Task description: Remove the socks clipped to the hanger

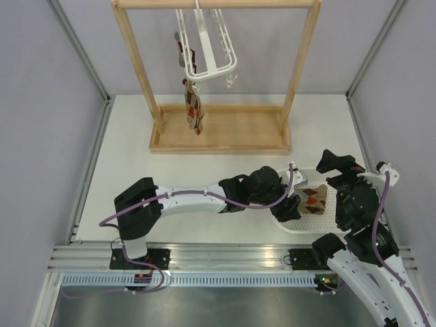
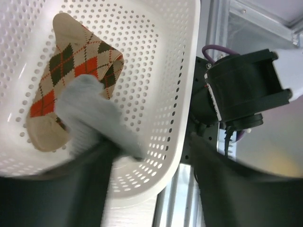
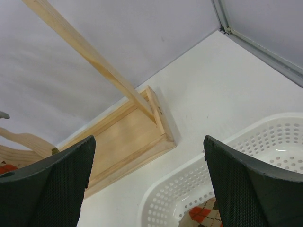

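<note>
The white hanger (image 1: 208, 48) hangs from the wooden rack's top bar. An argyle sock (image 1: 195, 109) dangles from one of its clips, and another sock (image 1: 182, 53) is clipped higher at its left end. My left gripper (image 1: 289, 206) reaches into the white perforated basket (image 1: 319, 225). In the left wrist view its jaws (image 2: 151, 189) stand apart, and a blurred grey sock (image 2: 94, 118) lies loose by the left finger, on top of an argyle sock (image 2: 71, 66). My right gripper (image 1: 336, 167) hovers open over the basket's far side, nothing between its fingers (image 3: 149, 184).
The wooden rack (image 1: 221, 133) stands at the back of the table, and its base (image 3: 128, 142) shows in the right wrist view. The basket rim (image 2: 187, 109) lies close to the right arm's base (image 2: 241, 90) and to the rail at the table's near edge.
</note>
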`<state>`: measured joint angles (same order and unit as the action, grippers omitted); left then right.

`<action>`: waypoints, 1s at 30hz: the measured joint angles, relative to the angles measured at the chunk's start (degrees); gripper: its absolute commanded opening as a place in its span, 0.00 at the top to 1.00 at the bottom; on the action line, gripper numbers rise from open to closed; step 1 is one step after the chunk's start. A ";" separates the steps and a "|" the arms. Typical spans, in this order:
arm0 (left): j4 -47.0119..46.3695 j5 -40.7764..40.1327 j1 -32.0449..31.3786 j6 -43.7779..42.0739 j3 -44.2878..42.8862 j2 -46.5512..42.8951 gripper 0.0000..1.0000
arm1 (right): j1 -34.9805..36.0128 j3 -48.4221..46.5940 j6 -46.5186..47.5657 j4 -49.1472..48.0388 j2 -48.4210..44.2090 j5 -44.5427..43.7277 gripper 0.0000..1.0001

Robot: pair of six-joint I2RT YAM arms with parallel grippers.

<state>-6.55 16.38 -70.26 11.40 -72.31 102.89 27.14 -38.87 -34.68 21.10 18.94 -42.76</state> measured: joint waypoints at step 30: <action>-4.92 -29.73 -4.28 -3.39 16.50 -22.34 0.00 | 0.00 1.18 0.90 0.70 3.76 -0.61 0.02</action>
<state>-11.46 -13.34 -74.54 8.01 -55.81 80.55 27.14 -37.69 -33.78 21.80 22.70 -43.38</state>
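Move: The grey sock is still in the left fingers, its middle about 3 cm to their right and 5 cm lower. The white basket it is brought to has its middle some 12 cm to the left hand's right, 5 cm ahead and roughly 12 cm below. In it, the argyle sock lies about 5 cm right, 6 cm ahead and 14 cm below that hand. From the right hand the basket is straight below, about 26 cm down and 3 cm back. The grey sock is let go over the basket's left part as the left fingers go from slightly parted to wide open, the hand almost in place. Then the empty left hand draws away leftward about 8 cm, rising some 6 cm and easing forward, while it swings counter-clockwise to point more forward. The right hand, open and empty, sinks about 2.5 cm. ##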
